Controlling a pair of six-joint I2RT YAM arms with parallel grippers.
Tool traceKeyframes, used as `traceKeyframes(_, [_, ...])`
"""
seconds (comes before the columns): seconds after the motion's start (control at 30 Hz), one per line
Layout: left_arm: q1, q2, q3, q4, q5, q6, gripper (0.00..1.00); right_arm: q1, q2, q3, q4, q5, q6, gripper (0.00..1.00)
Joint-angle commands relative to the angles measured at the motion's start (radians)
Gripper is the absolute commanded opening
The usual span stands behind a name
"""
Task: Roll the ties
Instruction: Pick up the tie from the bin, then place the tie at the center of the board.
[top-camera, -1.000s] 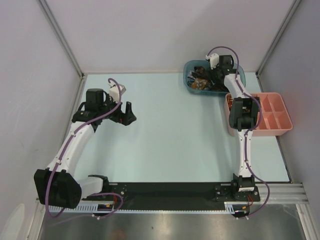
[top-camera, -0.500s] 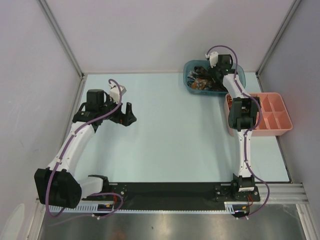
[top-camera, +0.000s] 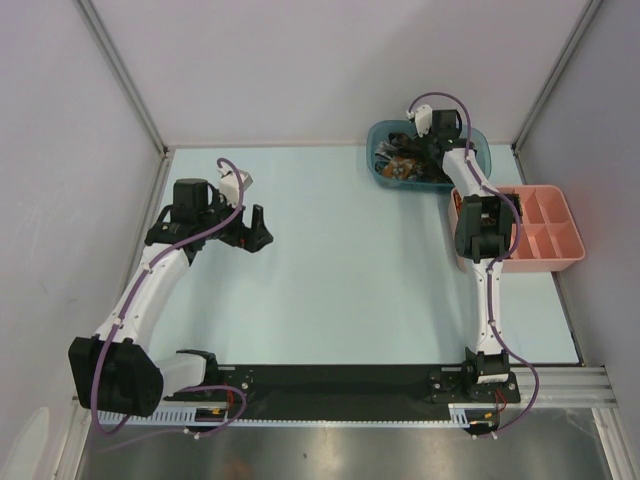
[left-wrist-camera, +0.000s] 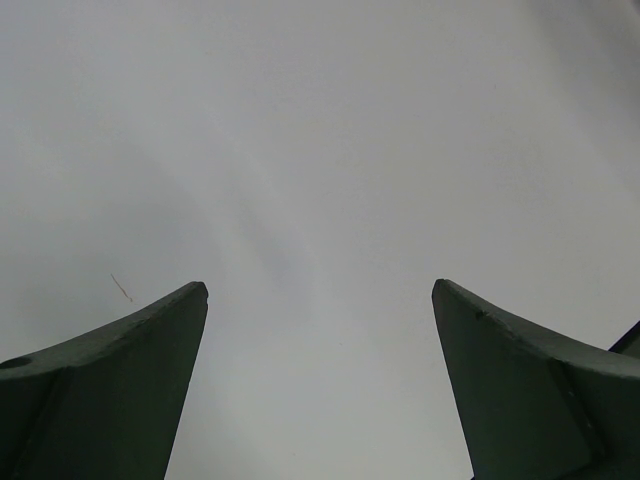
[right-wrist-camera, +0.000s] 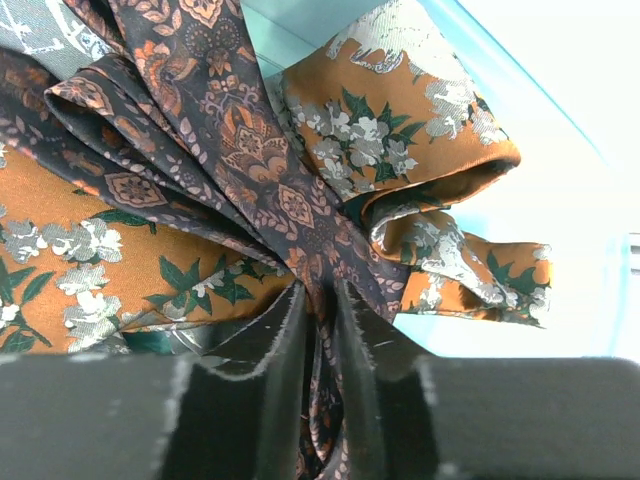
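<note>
Several ties lie heaped in the blue tub (top-camera: 478, 158) at the back right. In the right wrist view a dark patterned tie (right-wrist-camera: 250, 150) is bunched between my right gripper (right-wrist-camera: 320, 300), whose fingers press on its folds. An orange tie with green leaves and white flowers (right-wrist-camera: 400, 130) lies under and beside it. In the top view my right gripper (top-camera: 425, 145) reaches down into the tub. My left gripper (top-camera: 253, 228) hovers over the left of the table, wide open (left-wrist-camera: 320, 290) with nothing between its fingers.
A pink compartment tray (top-camera: 572, 238) stands just right of the right arm, in front of the tub. Grey walls enclose the pale blue table (top-camera: 350, 280) on three sides. A black rail runs along the near edge.
My right gripper has narrowed onto the dark patterned tie inside the tub. The left arm has stayed where it was.
</note>
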Motion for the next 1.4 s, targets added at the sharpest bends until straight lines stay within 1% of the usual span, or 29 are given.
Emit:
traceKeyframes(0.0, [0.006,-0.020,0.013,0.012,0.015,-0.008,1.00,0.002,0.012,0.004,0.012,0.015,-0.011,0.21])
traceKeyframes(0.03, [0.005,-0.023,0.015,0.010,0.015,-0.005,0.99,0.003,0.012,0.005,0.007,0.014,-0.011,0.19])
traceKeyframes(0.13, [0.005,-0.028,0.018,0.007,0.010,-0.004,1.00,0.006,0.006,0.007,-0.008,0.010,-0.013,0.00])
traceKeyframes(0.27, [0.005,-0.038,0.024,0.001,0.009,0.000,1.00,0.007,-0.040,-0.033,0.009,0.000,-0.002,0.00])
traceKeyframes(0.4, [0.006,-0.044,0.032,-0.002,0.004,-0.001,0.99,0.015,-0.155,-0.074,0.061,-0.016,0.024,0.00])
traceKeyframes(0.63, [0.008,-0.037,0.070,-0.002,-0.017,-0.020,0.99,0.052,-0.338,-0.071,0.087,-0.045,0.079,0.00])
traceKeyframes(0.73, [0.019,-0.040,0.093,-0.004,-0.022,-0.032,0.99,0.081,-0.401,-0.059,0.069,-0.051,0.096,0.00])
traceKeyframes(0.77, [0.028,-0.041,0.099,-0.010,-0.024,-0.035,0.99,0.090,-0.445,-0.056,0.050,-0.086,0.104,0.00])
traceKeyframes(0.9, [0.071,-0.041,0.140,-0.024,0.022,-0.052,1.00,0.151,-0.559,-0.035,-0.003,-0.132,0.139,0.00])
traceKeyframes(1.0, [0.120,-0.049,0.159,-0.031,0.102,-0.060,0.99,0.193,-0.648,-0.036,-0.059,-0.163,0.171,0.00])
traceKeyframes(1.03, [0.153,-0.052,0.162,-0.031,0.116,-0.060,1.00,0.228,-0.671,-0.053,-0.068,-0.164,0.180,0.00])
traceKeyframes(1.17, [0.180,-0.078,0.165,-0.045,0.147,-0.044,0.99,0.300,-0.789,-0.113,-0.100,-0.195,0.245,0.00])
traceKeyframes(1.2, [0.183,-0.086,0.164,-0.048,0.151,-0.038,1.00,0.315,-0.822,-0.117,-0.108,-0.210,0.281,0.00])
traceKeyframes(1.3, [0.186,-0.109,0.157,-0.048,0.156,-0.032,0.99,0.392,-0.869,-0.134,-0.109,-0.232,0.317,0.00])
traceKeyframes(1.33, [0.187,-0.110,0.157,-0.050,0.159,-0.034,0.99,0.404,-0.873,-0.134,-0.111,-0.249,0.366,0.00])
traceKeyframes(1.37, [0.189,-0.112,0.160,-0.059,0.162,-0.031,0.99,0.414,-0.876,-0.149,-0.117,-0.306,0.393,0.00])
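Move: Right between the right fingertips, down in the blue bin, lies the dark paisley tie, its middle only about 1 cm ahead, 1 cm left and 1 cm below. One stretch of orange floral tie spreads some 8 cm left and 2 cm ahead; another piece lies about 5 cm right and 4 cm ahead. The pink tray is roughly 20 cm right and 22 cm back. From the left hand the dark tie is about 35 cm ahead, 57 cm right and 10 cm lower. Closing the last of their gap on the dark paisley tie, the right fingers pinch it; the hand dips a centimetre or two, then sweeps about 40 cm up out of the bin, increasingly back and left (over 20 cm each), its fingers tipping up, wrist rolling left side up and turning counter-clockwise. The empty, open left hand rises about 7 cm and drifts 4 cm left. ##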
